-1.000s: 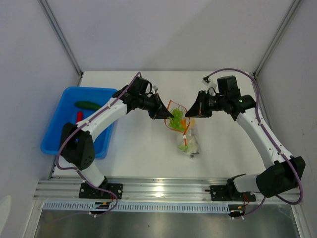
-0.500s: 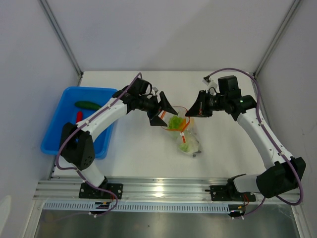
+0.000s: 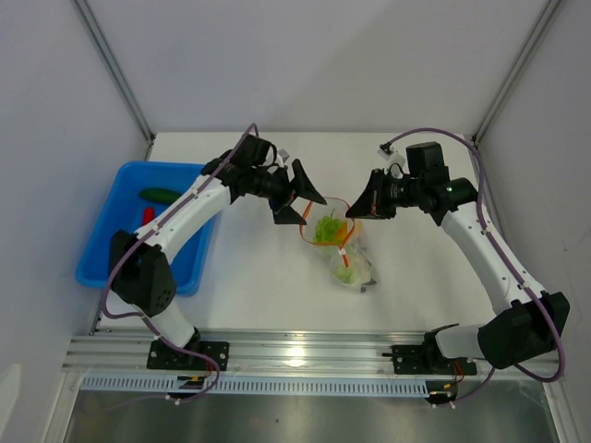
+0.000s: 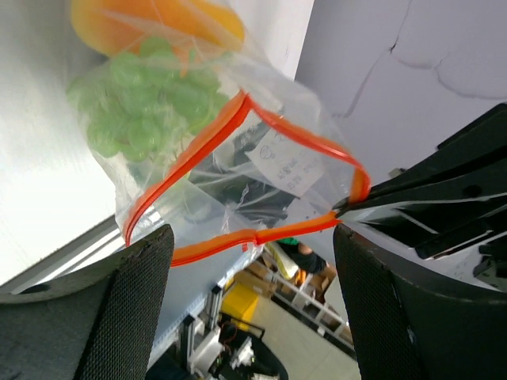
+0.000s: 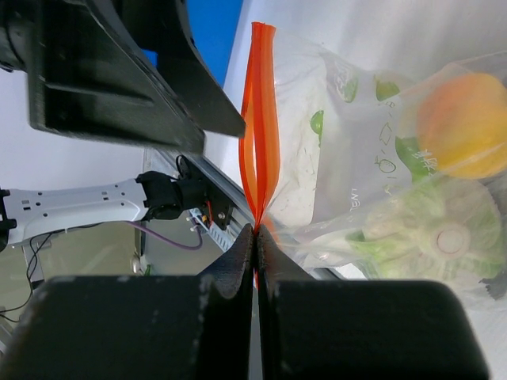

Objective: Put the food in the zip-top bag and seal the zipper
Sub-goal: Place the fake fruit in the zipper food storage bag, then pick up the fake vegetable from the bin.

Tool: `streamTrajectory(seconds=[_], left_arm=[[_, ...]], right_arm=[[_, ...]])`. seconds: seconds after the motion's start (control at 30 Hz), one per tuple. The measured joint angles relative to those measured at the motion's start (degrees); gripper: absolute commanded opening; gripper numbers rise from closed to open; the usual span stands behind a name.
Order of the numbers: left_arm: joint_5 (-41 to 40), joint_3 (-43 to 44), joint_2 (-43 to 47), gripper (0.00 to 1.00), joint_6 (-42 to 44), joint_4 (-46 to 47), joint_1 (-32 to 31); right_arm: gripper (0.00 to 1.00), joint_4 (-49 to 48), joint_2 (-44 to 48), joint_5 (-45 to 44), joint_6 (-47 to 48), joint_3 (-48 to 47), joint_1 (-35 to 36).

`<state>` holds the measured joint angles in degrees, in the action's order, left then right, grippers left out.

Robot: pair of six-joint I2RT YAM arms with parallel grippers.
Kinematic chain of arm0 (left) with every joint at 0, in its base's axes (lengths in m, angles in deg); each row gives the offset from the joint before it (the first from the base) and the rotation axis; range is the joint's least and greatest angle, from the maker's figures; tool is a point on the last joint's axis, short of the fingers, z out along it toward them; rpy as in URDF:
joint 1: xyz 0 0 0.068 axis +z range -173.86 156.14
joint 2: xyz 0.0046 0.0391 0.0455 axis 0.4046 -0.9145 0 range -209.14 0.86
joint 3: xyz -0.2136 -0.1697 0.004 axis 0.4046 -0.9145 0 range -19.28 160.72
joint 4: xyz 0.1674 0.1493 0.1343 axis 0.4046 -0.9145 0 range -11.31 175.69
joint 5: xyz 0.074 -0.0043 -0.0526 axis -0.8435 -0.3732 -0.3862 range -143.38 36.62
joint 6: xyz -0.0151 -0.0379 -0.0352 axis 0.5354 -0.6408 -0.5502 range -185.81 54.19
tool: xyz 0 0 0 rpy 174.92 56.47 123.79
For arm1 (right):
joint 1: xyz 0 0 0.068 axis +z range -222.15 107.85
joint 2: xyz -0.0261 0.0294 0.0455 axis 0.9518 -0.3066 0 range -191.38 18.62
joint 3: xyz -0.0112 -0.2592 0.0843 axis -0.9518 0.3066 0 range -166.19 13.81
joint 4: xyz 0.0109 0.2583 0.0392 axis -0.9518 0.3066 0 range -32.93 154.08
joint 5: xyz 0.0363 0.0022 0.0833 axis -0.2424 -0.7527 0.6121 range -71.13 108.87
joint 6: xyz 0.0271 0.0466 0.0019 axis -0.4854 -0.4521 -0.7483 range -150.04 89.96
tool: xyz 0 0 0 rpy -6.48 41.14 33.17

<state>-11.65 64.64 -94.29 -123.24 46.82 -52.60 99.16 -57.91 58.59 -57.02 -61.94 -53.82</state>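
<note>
The clear zip-top bag (image 3: 349, 258) hangs mouth-up from my right gripper (image 3: 349, 211), which is shut on one end of the orange-red zipper (image 5: 259, 119). The zipper (image 3: 317, 219) gapes in a loop. Inside the bag are the green grape bunch (image 4: 142, 111), an orange-yellow piece (image 5: 463, 127) and the leafy vegetable (image 5: 444, 229). My left gripper (image 3: 299, 199) is open and empty, just left of the bag's mouth; the zipper (image 4: 214, 244) runs in front of its fingers (image 4: 135, 317). The dark green cucumber (image 3: 160, 195) and red chili (image 3: 148, 214) lie in the tray.
A blue tray (image 3: 111, 254) stands at the table's left edge beside the left arm. Grey walls close in the back and both sides. A metal rail (image 3: 295, 351) runs along the near edge.
My left gripper was shut on the grape bunch at the bag's mouth. It has opened, the grapes now lie in the bag, and it has drawn back up-left. The right gripper has not moved.
</note>
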Motion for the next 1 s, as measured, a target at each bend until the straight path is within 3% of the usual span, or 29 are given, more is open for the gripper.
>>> streamTrajectory(seconds=[0.5,0.8,1.0], left_arm=[[-3.5,1.9,5.2,0.83,3.6,-2.0,12.4],[-9.4,-8.3,13.4,0.82,2.1,-0.7,25.9],[-12.5,-10.8,13.7,0.81,2.0,0.9,35.4]], right_arm=[[0.00,-0.4,0.0,0.0,0.0,0.9,-0.1],[0.00,-0.5,0.0,0.1,0.0,1.1,-0.1],[0.00,-0.5,0.0,0.2,0.0,1.7,-0.1]])
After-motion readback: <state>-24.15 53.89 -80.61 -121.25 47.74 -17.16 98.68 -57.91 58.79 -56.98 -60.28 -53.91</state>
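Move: Far to the left hand's left, about 42 cm, and some 17 cm farther out lies the cucumber in the blue bin, roughly 21 cm lower. The red pepper is beside it, about 46 cm to that hand's left, 12 cm ahead and 22 cm below. The zip bag's open mouth is right by the left hand, some 4 cm to its right, 2 cm back and 4 cm below. From the right hand the cucumber is about 50 cm left, 18 cm ahead and 24 cm below. Leaving the bag mouth empty and wide open, the left gripper lifts about 3 cm while heading forward, then sweeps fast to the left, roughly 24 cm left and 9 forward in all. It gives the height back as it reaches the blue bin, turning some 40 degrees counter-clockwise. The right fingers keep pinching the bag's orange zipper edge, almost still. ##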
